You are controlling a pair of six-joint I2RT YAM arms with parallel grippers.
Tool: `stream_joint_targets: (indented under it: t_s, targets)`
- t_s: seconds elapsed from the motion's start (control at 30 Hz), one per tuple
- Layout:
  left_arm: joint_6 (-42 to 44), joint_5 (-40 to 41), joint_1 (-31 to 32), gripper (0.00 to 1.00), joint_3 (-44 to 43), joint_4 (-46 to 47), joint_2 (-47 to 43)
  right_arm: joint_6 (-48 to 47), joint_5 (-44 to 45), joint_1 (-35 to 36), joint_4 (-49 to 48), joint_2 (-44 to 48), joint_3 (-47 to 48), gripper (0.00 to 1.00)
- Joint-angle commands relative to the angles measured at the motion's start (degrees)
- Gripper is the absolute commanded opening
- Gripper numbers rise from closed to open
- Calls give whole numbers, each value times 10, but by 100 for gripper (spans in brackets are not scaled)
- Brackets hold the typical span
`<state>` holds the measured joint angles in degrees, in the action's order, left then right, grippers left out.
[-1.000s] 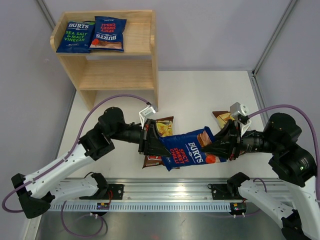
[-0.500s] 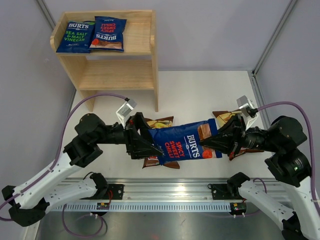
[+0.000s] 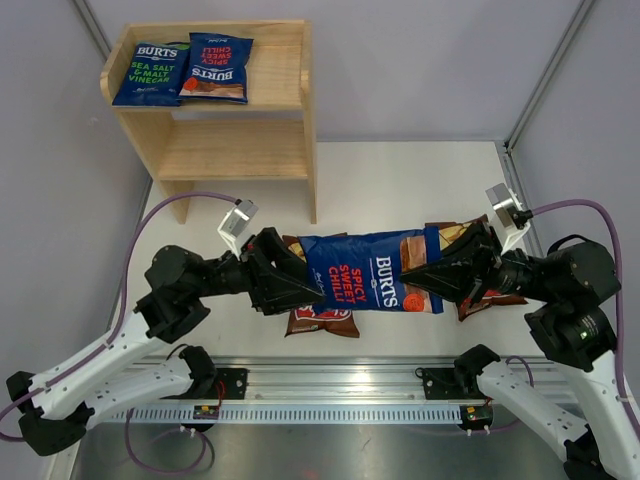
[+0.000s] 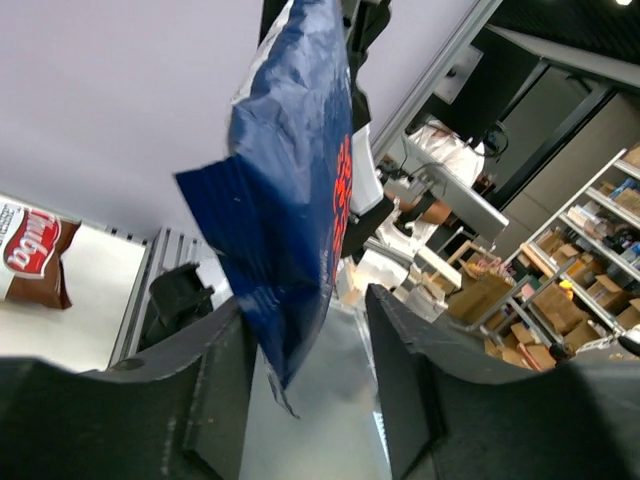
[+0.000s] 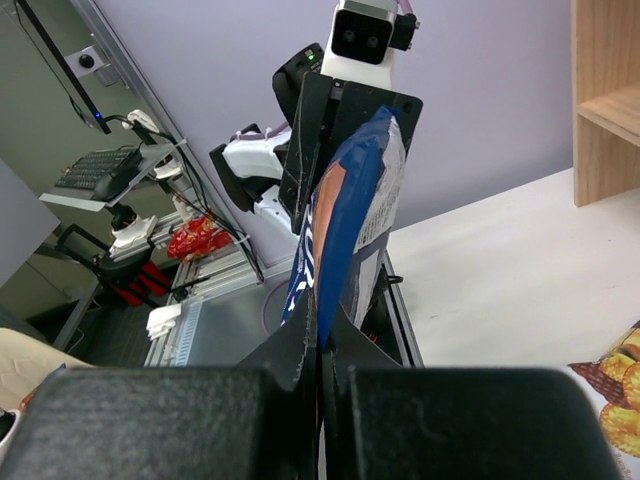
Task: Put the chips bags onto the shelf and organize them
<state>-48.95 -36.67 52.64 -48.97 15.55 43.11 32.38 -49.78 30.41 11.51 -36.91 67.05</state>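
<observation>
A dark blue red-lettered Burts chips bag (image 3: pixel 365 283) hangs level above the table between both arms. My right gripper (image 3: pixel 412 275) is shut on its right end; in the right wrist view the bag (image 5: pixel 340 220) stands edge-on out of the closed jaws (image 5: pixel 322 350). My left gripper (image 3: pixel 305 285) is open around the bag's left end. In the left wrist view the bag (image 4: pixel 290 200) dips between the spread fingers (image 4: pixel 310 350), close to the left one, with a gap to the right one. Two Burts bags (image 3: pixel 152 72) (image 3: pixel 218 67) lie on the top tier of the shelf (image 3: pixel 280 120).
A brown-and-white Chuba bag (image 3: pixel 320 320) lies on the table under the held bag. Another Chuba bag (image 3: pixel 490 300) lies beneath the right arm, also in the left wrist view. The shelf's lower tier (image 3: pixel 235 150) holds nothing. The wall stands close on the left.
My right gripper has shut on the bag's right end and my left gripper has opened. The bag has swung level and risen a little, with both grippers.
</observation>
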Motion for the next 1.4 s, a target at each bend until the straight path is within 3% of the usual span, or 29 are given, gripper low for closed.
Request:
stream_joint_targets:
  t_s: [0.0,0.03,0.23,0.4,0.5,0.63,0.67,0.73,0.87,1.0,1.2,1.37]
  targets:
    - [-14,37,13,47,9,81,-7,4,10,2,-38,-11,-1,0]
    - [-15,48,14,42,18,90,-11,0,9,2,-38,-13,0,0]
    - [-29,69,17,35,41,132,-23,-4,21,2,-40,-13,-8,0]
    - [-18,92,18,14,47,115,-30,-17,32,2,-18,-14,-7,0]
    - [-2,114,18,7,47,82,-37,-38,57,3,15,-17,5,9]
    - [9,135,18,1,46,52,-45,-50,121,2,44,-13,19,45]
    - [10,140,18,0,48,48,-47,-52,135,2,51,-12,27,67]
    - [13,158,18,0,50,37,-58,-71,170,2,85,-13,41,99]
    - [23,228,18,0,44,-12,-92,-109,282,2,179,-8,99,100]
    - [26,366,18,0,7,-129,-123,-135,416,2,262,10,138,99]
    - [-6,627,18,0,-116,-294,-109,-144,429,2,282,21,152,99]
    - [-24,766,17,0,-220,-326,-69,-141,414,2,280,18,137,99]
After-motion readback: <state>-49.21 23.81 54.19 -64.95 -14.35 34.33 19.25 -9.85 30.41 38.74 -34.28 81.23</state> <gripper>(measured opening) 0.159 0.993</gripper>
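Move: Between the left hand's open fingers lies the left end of the raised Spicy Sweet Chilli bag, whose middle is about 9 cm to the right and 1 cm ahead and higher. The Spicy Sweet Chilli bag already on the upper shelf is some 43 cm ahead, 19 cm left, 13 cm below; the middle Chuba bag 17 cm ahead, 2 cm right, 40 cm below. From the right hand, still gripping the other end, the raised bag's middle is 7 cm left, level ahead, 1 cm lower. Closing almost in place, the left fingers pinch the raised bag's left end while the right hand keeps its hold. The right fingers then open wide and let go, that hand drawing about 6 cm forward, then 9 cm right, turning clockwise some 40 degrees. The left speeds off towards the shelf, 12 cm left, 11 cm forward and lastly 6 cm up, swinging some 55 degrees counter-clockwise. ##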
